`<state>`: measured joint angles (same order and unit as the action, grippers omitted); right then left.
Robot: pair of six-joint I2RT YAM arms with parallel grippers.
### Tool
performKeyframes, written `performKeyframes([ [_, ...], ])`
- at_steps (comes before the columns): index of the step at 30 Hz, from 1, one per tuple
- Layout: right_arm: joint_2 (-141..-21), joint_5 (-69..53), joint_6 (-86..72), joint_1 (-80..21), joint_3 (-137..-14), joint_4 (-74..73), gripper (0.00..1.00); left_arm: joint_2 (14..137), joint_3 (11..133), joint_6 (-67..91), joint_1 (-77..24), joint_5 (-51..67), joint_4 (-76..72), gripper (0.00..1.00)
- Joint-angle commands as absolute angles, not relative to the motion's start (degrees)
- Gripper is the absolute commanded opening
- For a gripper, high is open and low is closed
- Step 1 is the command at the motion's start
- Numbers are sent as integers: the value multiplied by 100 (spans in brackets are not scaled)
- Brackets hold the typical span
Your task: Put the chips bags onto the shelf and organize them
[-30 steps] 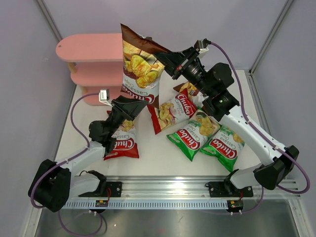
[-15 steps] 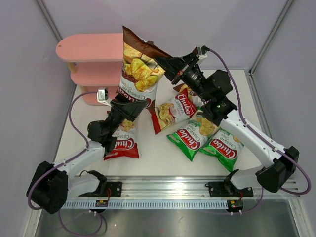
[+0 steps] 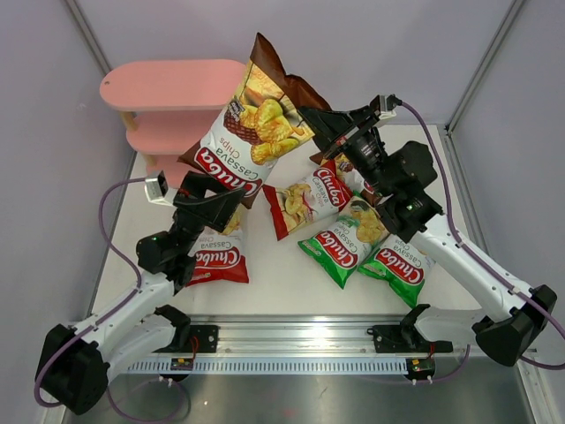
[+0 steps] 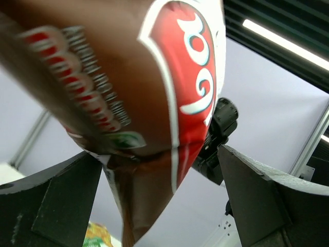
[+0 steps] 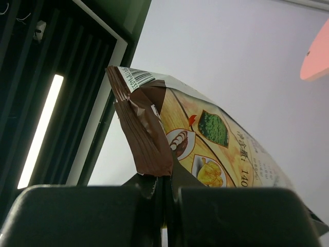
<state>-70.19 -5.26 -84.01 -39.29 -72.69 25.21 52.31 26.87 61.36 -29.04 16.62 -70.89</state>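
Observation:
My right gripper point(image 3: 311, 117) is shut on the upper side edge of a brown chips bag point(image 3: 252, 124) and holds it tilted in the air in front of the pink shelf point(image 3: 168, 84). In the right wrist view the bag point(image 5: 216, 149) rises from the pinched jaws of the right gripper point(image 5: 165, 191). My left gripper point(image 3: 225, 196) stands open under the bag's lower end. In the left wrist view the left gripper point(image 4: 159, 206) has the bag's bottom point(image 4: 154, 77) hanging between its wide-apart fingers point(image 4: 267, 206).
On the table lie a red-white bag point(image 3: 216, 258) under my left arm, another red-white bag point(image 3: 309, 199), two green bags point(image 3: 344, 234) point(image 3: 402, 263), and a second brown bag point(image 3: 340, 163) mostly hidden behind my right arm. Walls enclose the table.
The right gripper has shifted right and tipped the brown bag, so its top now leans right. The left arm has drawn back and left, staying under the bag's lower end.

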Motion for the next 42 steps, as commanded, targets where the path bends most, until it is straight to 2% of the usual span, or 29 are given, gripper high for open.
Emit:
performKeyframes([
  [1,-6934,-439,-8112,-3981,-7172,2338,0,4843,2856,5547,-2927,1310,-8131,96],
  [11,-6979,-615,-7937,-3981,-7101,2233,0,4720,3023,5362,-2927,1275,-7471,84],
  [14,-6987,-685,-7866,-3981,-7110,2101,0,4641,3111,5221,-2927,1257,-7164,70],
  [15,-6987,-703,-7849,-3981,-7102,2066,0,4597,3129,5177,-2927,1248,-7076,60],
  [18,-6944,-703,-7744,-3981,-7101,1881,0,4518,3190,5045,-2927,1178,-6760,51],
  [19,-6935,-686,-7630,-3981,-7119,1820,0,4448,3208,4984,-2927,1143,-6515,42],
  [21,-6900,-624,-7489,-3964,-7224,1609,0,4395,3287,4922,-2927,1099,-6285,35],
  [22,-6882,-589,-7340,-3964,-7251,1539,0,4351,3313,4896,-2927,1073,-6006,25],
  [23,-6847,-563,-7234,-3955,-7294,1408,2,4342,3340,4887,-2927,1046,-5899,20],
  [25,-6812,-396,-6945,-3929,-7435,1205,17,4324,3366,4878,-2927,1046,-5714,17],
  [27,-6715,-194,-6742,-3867,-7566,941,27,4307,3340,4878,-2927,1098,-5643,6],
  [28,-6689,-124,-6585,-3841,-7593,871,32,4307,3340,4887,-2927,1107,-5582,6],
  [29,-6645,-80,-6531,-3815,-7629,740,46,4298,3340,4895,-2927,1116,-5546,5],
  [32,-6583,113,-6346,-3683,-7743,450,67,4281,3305,4904,-2927,1090,-5485,4],
  [33,-6557,158,-6294,-3639,-7813,335,81,4272,3305,4904,-2927,1038,-5441,4],
  [36,-6355,517,-5942,-3525,-7892,-253,99,4201,3454,4826,-2927,774,-4950,1],
  [42,-5819,1265,-4907,-3428,-8015,-1247,99,4289,4156,4729,-2900,28,-3816,0],
])
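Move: The brown chips bag hangs from the right gripper, its middle some 10 cm to that hand's left, about 1 cm back and 3 cm below. From the open left gripper, already around its lower end, the bag's middle is about 5 cm ahead, 8 cm right and 9 cm up; the shelf's middle is roughly 27 cm ahead, 12 cm left and 27 cm lower; the red bag is 2 cm ahead, 3 cm left and 40 cm below. Left gripper pinches the chips bag's lower end, easing forward; right opens, withdrawing about 10 cm right and down. ##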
